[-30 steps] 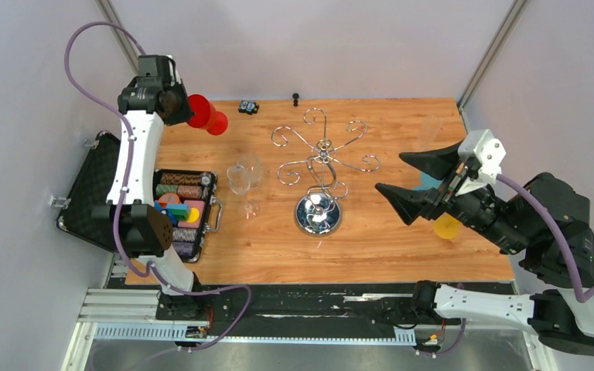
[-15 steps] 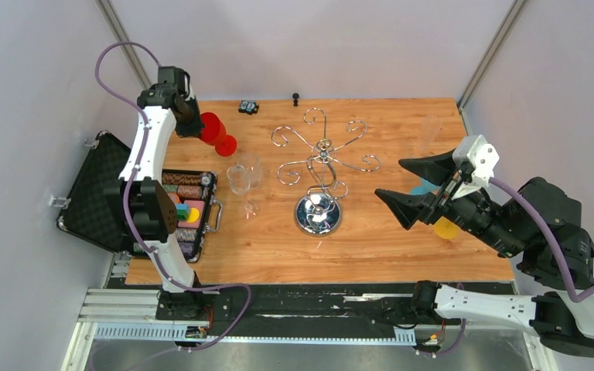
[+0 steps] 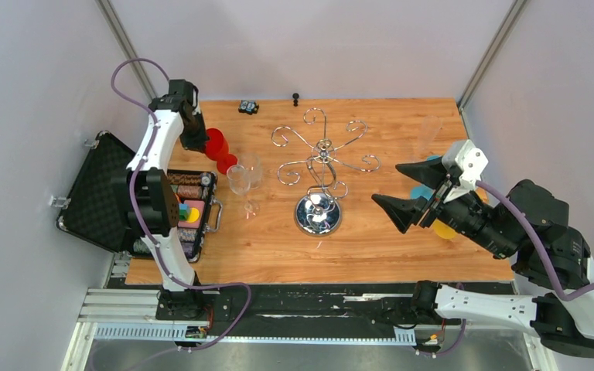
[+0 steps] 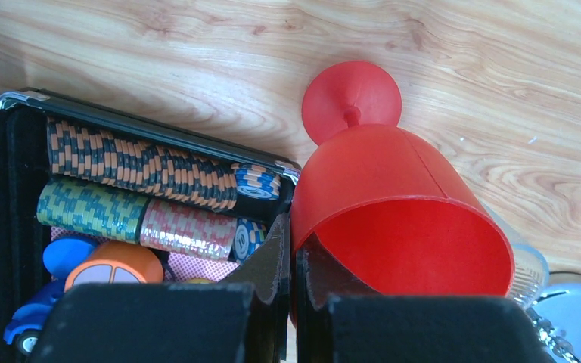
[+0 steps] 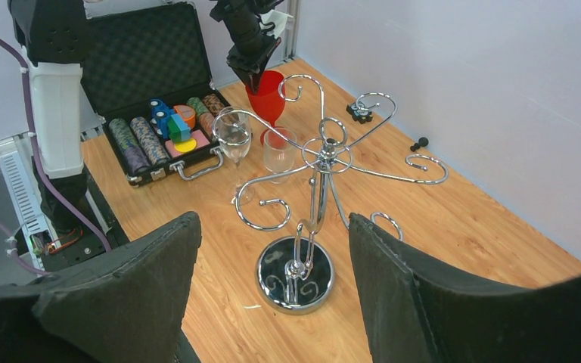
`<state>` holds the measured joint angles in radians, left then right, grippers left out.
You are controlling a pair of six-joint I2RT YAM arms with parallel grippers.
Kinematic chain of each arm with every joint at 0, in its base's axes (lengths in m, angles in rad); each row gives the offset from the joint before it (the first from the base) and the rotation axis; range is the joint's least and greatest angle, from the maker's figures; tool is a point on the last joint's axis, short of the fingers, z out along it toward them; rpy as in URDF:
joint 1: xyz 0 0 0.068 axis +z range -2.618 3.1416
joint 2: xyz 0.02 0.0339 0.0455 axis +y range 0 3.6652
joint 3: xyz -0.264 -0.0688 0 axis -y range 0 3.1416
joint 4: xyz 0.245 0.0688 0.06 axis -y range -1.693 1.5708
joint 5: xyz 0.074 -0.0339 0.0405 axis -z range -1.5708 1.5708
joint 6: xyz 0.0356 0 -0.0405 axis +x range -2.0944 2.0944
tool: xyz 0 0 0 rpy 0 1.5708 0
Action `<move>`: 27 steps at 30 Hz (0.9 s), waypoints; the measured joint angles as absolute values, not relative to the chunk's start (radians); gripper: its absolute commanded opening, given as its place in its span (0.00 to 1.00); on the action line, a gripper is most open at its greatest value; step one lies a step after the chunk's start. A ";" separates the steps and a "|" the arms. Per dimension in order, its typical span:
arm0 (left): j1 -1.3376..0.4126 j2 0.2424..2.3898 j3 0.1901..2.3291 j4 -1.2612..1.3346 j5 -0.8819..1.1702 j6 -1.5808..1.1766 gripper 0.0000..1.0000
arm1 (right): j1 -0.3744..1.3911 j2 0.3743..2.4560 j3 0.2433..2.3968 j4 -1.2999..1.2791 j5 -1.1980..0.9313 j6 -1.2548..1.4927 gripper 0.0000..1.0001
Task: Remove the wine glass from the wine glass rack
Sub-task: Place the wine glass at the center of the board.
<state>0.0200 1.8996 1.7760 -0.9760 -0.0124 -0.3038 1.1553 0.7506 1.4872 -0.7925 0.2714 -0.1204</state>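
Note:
The red wine glass (image 3: 216, 144) hangs upright by its rim from my left gripper (image 3: 199, 136), left of the wine glass rack (image 3: 322, 165) and apart from it. In the left wrist view my left gripper (image 4: 293, 243) is shut on the red wine glass's (image 4: 393, 189) rim, one finger inside the bowl. The foot (image 4: 351, 100) is low over the wood; I cannot tell if it touches. The rack's (image 5: 323, 153) curled arms show bare. My right gripper (image 3: 387, 184) stands open to the rack's right, pointing at its round base (image 5: 295, 276).
Two clear stemmed glasses (image 3: 239, 181) (image 3: 251, 167) stand between the red glass and the rack. An open black case (image 3: 93, 193) of poker chips (image 4: 121, 170) lies at the left edge. A clear cup (image 3: 431, 130) is at the back right.
My left arm has brought the red wine glass from the back left corner toward the case and the clear glasses, and lower. My right gripper has come down a little.

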 measured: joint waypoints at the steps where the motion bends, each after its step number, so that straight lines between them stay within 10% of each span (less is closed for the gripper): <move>1: 0.019 1.905 1.775 -0.976 -0.020 -0.304 0.00 | 1.155 0.749 1.486 -0.794 0.271 -0.120 0.73; 14: -0.060 1.914 1.777 -0.979 -0.096 -0.284 0.00 | 1.155 0.735 1.481 -0.796 0.271 -0.109 0.75; 27: -0.067 1.955 1.830 -1.033 -0.115 -0.270 0.37 | 1.155 0.735 1.472 -0.801 0.273 -0.106 0.78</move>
<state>-0.0673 1.9553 1.8301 -1.0332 -0.1146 -0.2695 1.1553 0.7349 1.4719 -0.8009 0.2733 -0.1059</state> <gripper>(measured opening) 0.328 0.772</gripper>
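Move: My left hand still grips the red wine glass by the left wall of its bowl; the glass's middle lies about 5 cm to my right, 1 cm ahead and 6 cm below, its foot at or just above the board. A clear wine glass stands some 12 cm back and 14 cm right, a clear tumbler 6 cm back and 13 cm right, the chip case 15 cm back and 5 cm left. From my idle right hand the red glass is roughly 28 cm ahead, 36 cm left, 36 cm below. Keeping the bowl wall pinched, I settle my left hand about half a centimetre, then ease it some 2 cm to the right, towards the clear glasses, rolling a few degrees so its left side rises. There I hold still and open the fingers about a third, one inside the bowl and one outside, letting go of the wall. ##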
